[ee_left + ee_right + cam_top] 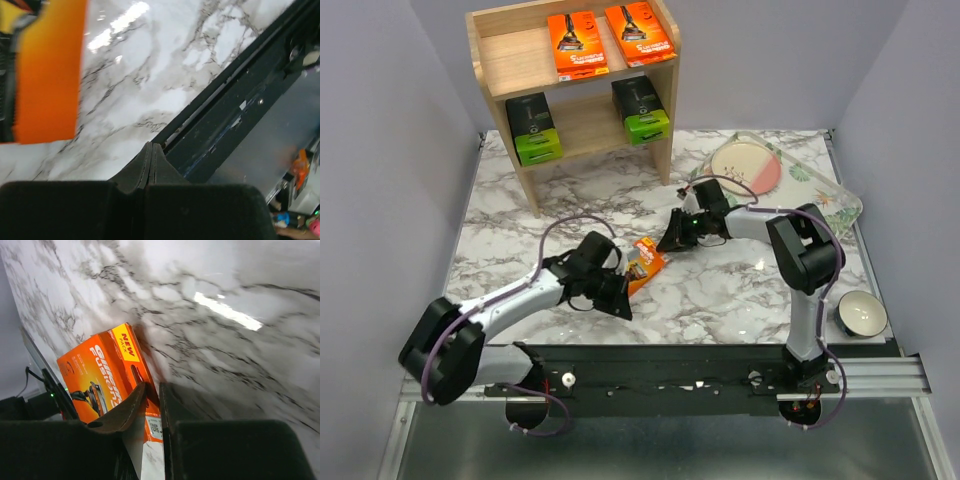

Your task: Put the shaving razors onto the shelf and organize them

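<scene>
The wooden shelf [520, 60] stands at the back left. Two orange razor packs [577, 45] [638, 33] lie on its top tier, and two dark packs with green ends [534, 128] [640, 110] on the lower tier. A third orange pack [646, 262] [102, 372] sits tilted on the marble mid-table. My right gripper [671, 242] [152, 387] has its fingers on both faces of that pack's near end, shut on it. My left gripper [623, 308] [151, 146] is shut on nothing, just below and left of the pack, whose orange face [47, 70] shows at the upper left.
A floral tray [835, 200] holding a pink-and-cream plate [747, 165] lies at the back right. A small bowl [861, 313] stands near the right arm's base. The black mounting rail [720, 362] runs along the table's near edge.
</scene>
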`<act>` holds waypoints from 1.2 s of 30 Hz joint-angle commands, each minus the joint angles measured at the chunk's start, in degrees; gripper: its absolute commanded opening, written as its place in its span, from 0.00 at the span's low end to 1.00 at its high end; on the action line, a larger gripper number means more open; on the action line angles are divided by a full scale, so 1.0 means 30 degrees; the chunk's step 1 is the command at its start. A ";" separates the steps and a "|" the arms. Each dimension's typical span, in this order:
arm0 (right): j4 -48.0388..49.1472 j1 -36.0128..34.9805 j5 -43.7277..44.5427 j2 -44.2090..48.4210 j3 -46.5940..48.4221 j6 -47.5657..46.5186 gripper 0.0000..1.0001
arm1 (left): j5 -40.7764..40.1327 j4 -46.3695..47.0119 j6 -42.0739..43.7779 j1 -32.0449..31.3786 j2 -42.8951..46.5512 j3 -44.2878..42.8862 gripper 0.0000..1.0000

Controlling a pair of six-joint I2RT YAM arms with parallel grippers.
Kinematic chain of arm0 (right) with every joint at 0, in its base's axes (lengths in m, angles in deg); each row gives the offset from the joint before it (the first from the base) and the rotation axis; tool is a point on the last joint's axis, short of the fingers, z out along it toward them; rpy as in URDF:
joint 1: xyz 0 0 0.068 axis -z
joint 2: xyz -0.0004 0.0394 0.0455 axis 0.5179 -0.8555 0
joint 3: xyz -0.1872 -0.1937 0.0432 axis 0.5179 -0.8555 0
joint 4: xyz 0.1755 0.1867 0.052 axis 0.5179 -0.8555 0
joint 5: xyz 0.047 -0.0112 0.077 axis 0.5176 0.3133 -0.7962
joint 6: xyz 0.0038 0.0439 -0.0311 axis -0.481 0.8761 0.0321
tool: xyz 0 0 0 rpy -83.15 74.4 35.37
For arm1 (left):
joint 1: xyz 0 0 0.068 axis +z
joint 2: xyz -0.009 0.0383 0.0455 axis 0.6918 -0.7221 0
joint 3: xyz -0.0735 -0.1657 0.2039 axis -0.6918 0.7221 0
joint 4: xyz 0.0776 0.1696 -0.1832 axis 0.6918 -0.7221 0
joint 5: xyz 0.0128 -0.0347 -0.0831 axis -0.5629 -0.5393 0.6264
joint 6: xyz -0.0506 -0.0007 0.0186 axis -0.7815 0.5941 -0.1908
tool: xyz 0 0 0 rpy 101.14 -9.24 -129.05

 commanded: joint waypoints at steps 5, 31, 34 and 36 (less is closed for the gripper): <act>-0.0522 0.0967 0.1852 0.1193 -0.2561 0.1373 0.24 | -0.3855 0.0883 0.1335 -0.2688 -0.5121 -0.2752 0.00; -0.0428 -0.1523 0.3370 0.6790 -0.4530 -0.0117 0.67 | -0.8179 0.2433 -0.2121 0.2116 -0.9878 -0.6364 0.42; -0.2158 -0.1202 0.5042 0.8283 -0.4265 -0.1231 0.63 | -0.6196 0.2896 -0.3290 0.2291 -0.8241 -0.4961 0.49; -0.2715 -0.0821 0.5860 0.9102 -0.4352 -0.1321 0.61 | -0.4869 0.4185 -0.4312 0.2584 -0.7211 -0.3815 0.50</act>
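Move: The last razor box lies flat and slantwise between the hands. Its middle is about 11 cm ahead of the left hand, not off to either side, and some 7 cm below. From the right hand it is about 6 cm back and 8 cm to the left, roughly level. The shelf's right foot stands about 19 cm ahead of the right hand and 1 cm to its right; the leaf tray's middle is some 16 cm ahead and 33 cm right. Still pinching the labelled end of the razor box, the right hand draws it about 6 cm right and 5 cm back, then opens and lifts some 4 cm clear. The left, fingers shut, dips and edges right, then sweeps some 17 cm forward, low over the table, pushing the box's free end around; it turns counter-clockwise and half opens at the end. ##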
